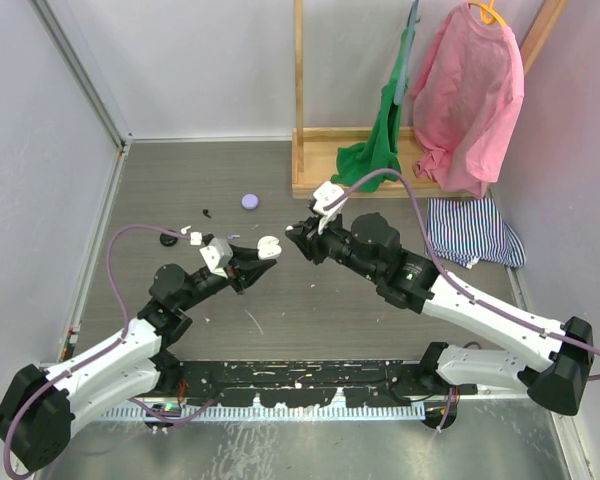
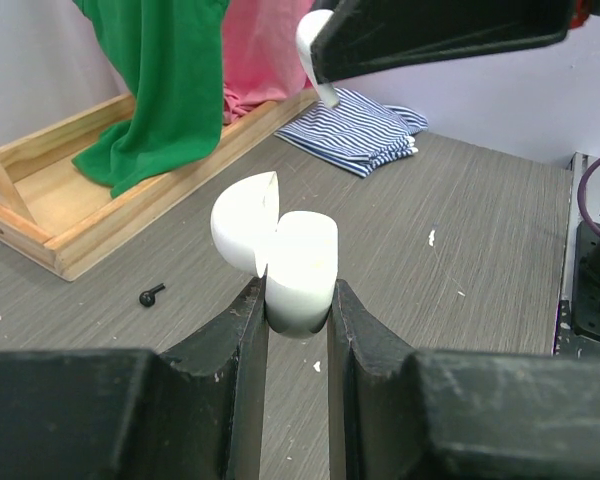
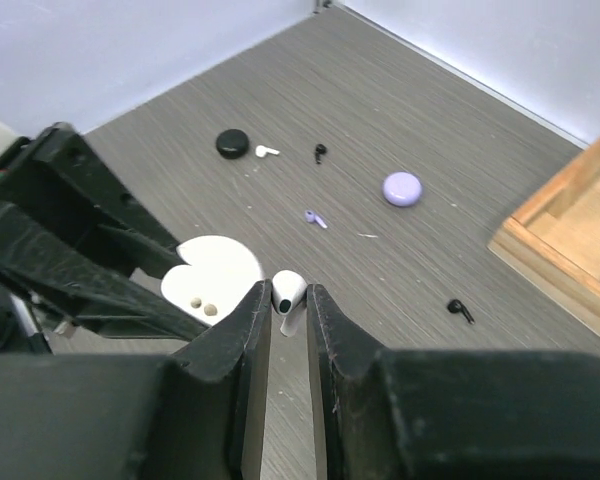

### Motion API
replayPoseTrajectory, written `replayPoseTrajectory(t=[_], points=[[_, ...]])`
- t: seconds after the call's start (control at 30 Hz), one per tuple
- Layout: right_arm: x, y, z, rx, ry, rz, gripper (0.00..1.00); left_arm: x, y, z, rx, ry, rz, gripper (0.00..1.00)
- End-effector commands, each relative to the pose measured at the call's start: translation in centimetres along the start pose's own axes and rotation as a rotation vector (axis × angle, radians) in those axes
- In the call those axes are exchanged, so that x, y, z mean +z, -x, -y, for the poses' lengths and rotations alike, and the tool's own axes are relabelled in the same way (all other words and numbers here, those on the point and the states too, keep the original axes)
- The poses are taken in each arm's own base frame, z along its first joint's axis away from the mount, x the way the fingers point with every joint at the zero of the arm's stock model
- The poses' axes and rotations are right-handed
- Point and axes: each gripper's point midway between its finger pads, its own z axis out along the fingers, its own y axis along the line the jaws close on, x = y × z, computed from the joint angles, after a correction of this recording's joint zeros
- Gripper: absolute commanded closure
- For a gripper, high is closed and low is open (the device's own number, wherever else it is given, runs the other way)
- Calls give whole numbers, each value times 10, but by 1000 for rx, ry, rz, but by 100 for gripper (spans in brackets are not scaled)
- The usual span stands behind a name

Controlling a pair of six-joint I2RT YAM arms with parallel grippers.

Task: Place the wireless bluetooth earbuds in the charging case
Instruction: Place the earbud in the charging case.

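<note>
My left gripper is shut on the base of a white round charging case with its lid swung open, held above the table; it also shows in the top view. My right gripper is shut on a white earbud and holds it just right of the open case; the earbud shows in the left wrist view. In the top view my right gripper faces my left gripper a short gap apart. Loose earbuds lie on the table: white, lilac, black and black.
A closed lilac case and a closed black case lie on the table. A wooden rack base with green and pink garments stands at the back right, a striped cloth beside it.
</note>
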Motion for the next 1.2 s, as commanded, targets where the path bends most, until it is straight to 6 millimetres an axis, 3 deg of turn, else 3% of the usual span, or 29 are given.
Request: replayPoseTrajectory(t=[0.0, 0.47, 1.17], points=[[-4, 37, -24, -14, 93, 179, 85, 6, 49, 0, 70, -3, 147, 100], [0, 39, -57, 6, 200, 304, 85, 3, 57, 3, 42, -1, 168, 100], [18, 21, -72, 35, 248, 281, 85, -1, 63, 5, 24, 1, 185, 100]])
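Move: The open white charging case, still in the left fingers, is about 6 cm to the right hand's left, 3 cm back and 4 cm below. From the left hand, the white earbud in the right fingers is roughly 4 cm ahead, 7 cm to the right and 6 cm up. On the table some 21 cm below the right hand are a black earbud, about 18 cm ahead and 2 cm right, and a purple earbud, about 14 cm ahead and 15 cm left. The held white earbud's stem comes up against a well of the open case as the right hand carries it left and back, some 6 cm in all, quick at first and then easing in, rolling its left side up and turning counter-clockwise about 10 degrees each. The left hand keeps its pinch on the case and lifts it about 2 cm to meet the earbud; both grippers stay closed. ##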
